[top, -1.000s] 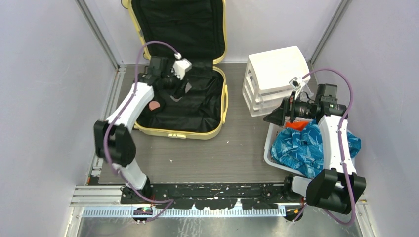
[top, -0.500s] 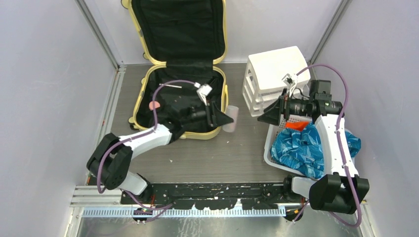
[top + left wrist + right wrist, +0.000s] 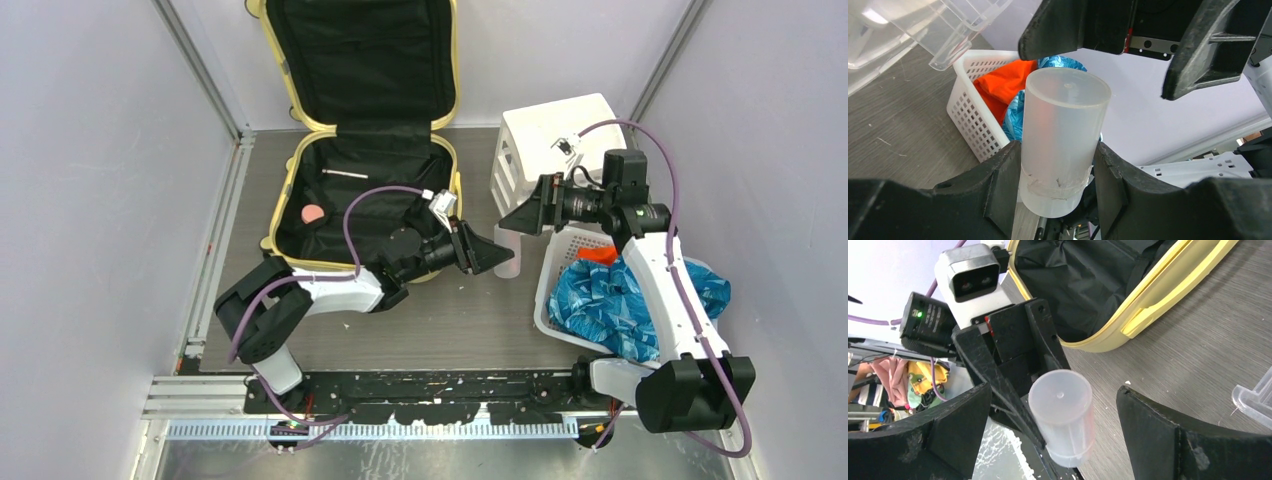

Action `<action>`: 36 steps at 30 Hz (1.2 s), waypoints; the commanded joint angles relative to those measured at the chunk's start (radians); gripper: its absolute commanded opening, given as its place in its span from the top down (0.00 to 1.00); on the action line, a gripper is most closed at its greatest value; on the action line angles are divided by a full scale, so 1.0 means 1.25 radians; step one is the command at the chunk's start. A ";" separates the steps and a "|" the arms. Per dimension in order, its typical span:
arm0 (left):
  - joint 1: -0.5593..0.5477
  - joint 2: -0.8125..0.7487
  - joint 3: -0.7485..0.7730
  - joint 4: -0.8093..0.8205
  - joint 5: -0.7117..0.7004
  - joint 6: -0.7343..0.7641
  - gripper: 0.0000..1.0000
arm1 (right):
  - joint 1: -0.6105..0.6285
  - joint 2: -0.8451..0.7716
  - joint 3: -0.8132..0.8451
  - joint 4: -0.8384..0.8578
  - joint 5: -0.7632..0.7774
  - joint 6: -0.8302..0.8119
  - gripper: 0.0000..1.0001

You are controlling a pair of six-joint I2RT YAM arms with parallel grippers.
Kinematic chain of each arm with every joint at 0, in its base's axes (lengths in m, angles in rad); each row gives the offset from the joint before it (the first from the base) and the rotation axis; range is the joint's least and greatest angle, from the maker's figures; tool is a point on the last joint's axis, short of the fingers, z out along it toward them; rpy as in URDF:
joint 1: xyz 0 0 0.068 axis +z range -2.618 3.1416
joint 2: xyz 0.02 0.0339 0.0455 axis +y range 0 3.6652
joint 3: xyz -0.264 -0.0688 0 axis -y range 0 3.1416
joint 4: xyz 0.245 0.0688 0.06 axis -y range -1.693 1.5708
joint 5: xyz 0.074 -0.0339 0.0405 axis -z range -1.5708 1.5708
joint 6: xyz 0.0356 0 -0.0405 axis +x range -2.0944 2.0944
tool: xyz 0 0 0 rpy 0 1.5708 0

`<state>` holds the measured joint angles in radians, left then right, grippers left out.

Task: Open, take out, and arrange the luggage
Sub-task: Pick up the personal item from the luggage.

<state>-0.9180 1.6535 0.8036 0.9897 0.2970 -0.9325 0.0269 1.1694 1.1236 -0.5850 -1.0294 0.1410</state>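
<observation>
The luggage [image 3: 380, 195] is a pale yellow suitcase lying open at the back left, its lid leaning on the rear wall and its black lining showing; its yellow rim [image 3: 1153, 300] also appears in the right wrist view. My left gripper [image 3: 497, 256] is out over the table to its right, shut on a frosted plastic cylinder [image 3: 1063, 125], which stands upright between the black fingers [image 3: 1000, 180]. My right gripper [image 3: 512, 220] faces it from the right, open. The cylinder [image 3: 1063, 415] sits in the wide gap between the right fingers [image 3: 948, 425], touching neither.
A white perforated basket [image 3: 548, 285] holding blue fabric [image 3: 620, 300] and an orange cloth [image 3: 600, 255] stands at the right. A white drawer bin [image 3: 550, 135] is behind it. Inside the luggage lie a small pink object [image 3: 313, 213] and a thin stick [image 3: 345, 173].
My left arm has swung out of the luggage to the right, carrying the cylinder over the table. My right gripper has moved left and up, still open, so that its fingers straddle the cylinder.
</observation>
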 commanded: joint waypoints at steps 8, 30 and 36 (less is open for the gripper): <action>-0.026 0.009 0.029 0.089 -0.099 -0.003 1.00 | 0.057 -0.019 -0.018 -0.014 0.071 -0.039 0.12; -0.036 -0.105 -0.068 0.097 -0.090 0.065 0.19 | -0.006 -0.024 0.065 -0.110 0.037 -0.140 0.87; -0.027 -0.265 -0.082 -0.222 -0.062 0.234 0.00 | -0.199 -0.059 0.038 0.016 0.019 0.051 0.91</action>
<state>-0.9592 1.4570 0.6773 0.9382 0.2024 -0.8238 -0.1196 1.1530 1.1622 -0.6956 -0.9890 0.0418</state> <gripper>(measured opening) 0.994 0.562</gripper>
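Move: The left hand still holds the personal item, a frosted cup, by its lower end; the cup's middle is about 3 cm above that hand. From the right hand, open over its top, the cup's middle lies about 6 cm below, 1 cm back and 1 cm left. From the right hand, the basket of clothes is centred roughly 28 cm right, level fore and aft, the drawer unit 24 cm ahead and 15 cm right, and the suitcase 21 cm ahead and 27 cm left, all well below. Down about 2.5 cm and slightly left, the right hand brings its open fingers around the cup's upper part and closes on it while the left hand holds the lower end nearly still. The left fingers then open wide and let go, backing off some 3 cm left and 2 cm back; the right, keeping its grip, swings about 5 cm right, rising and reaching forward a little. ##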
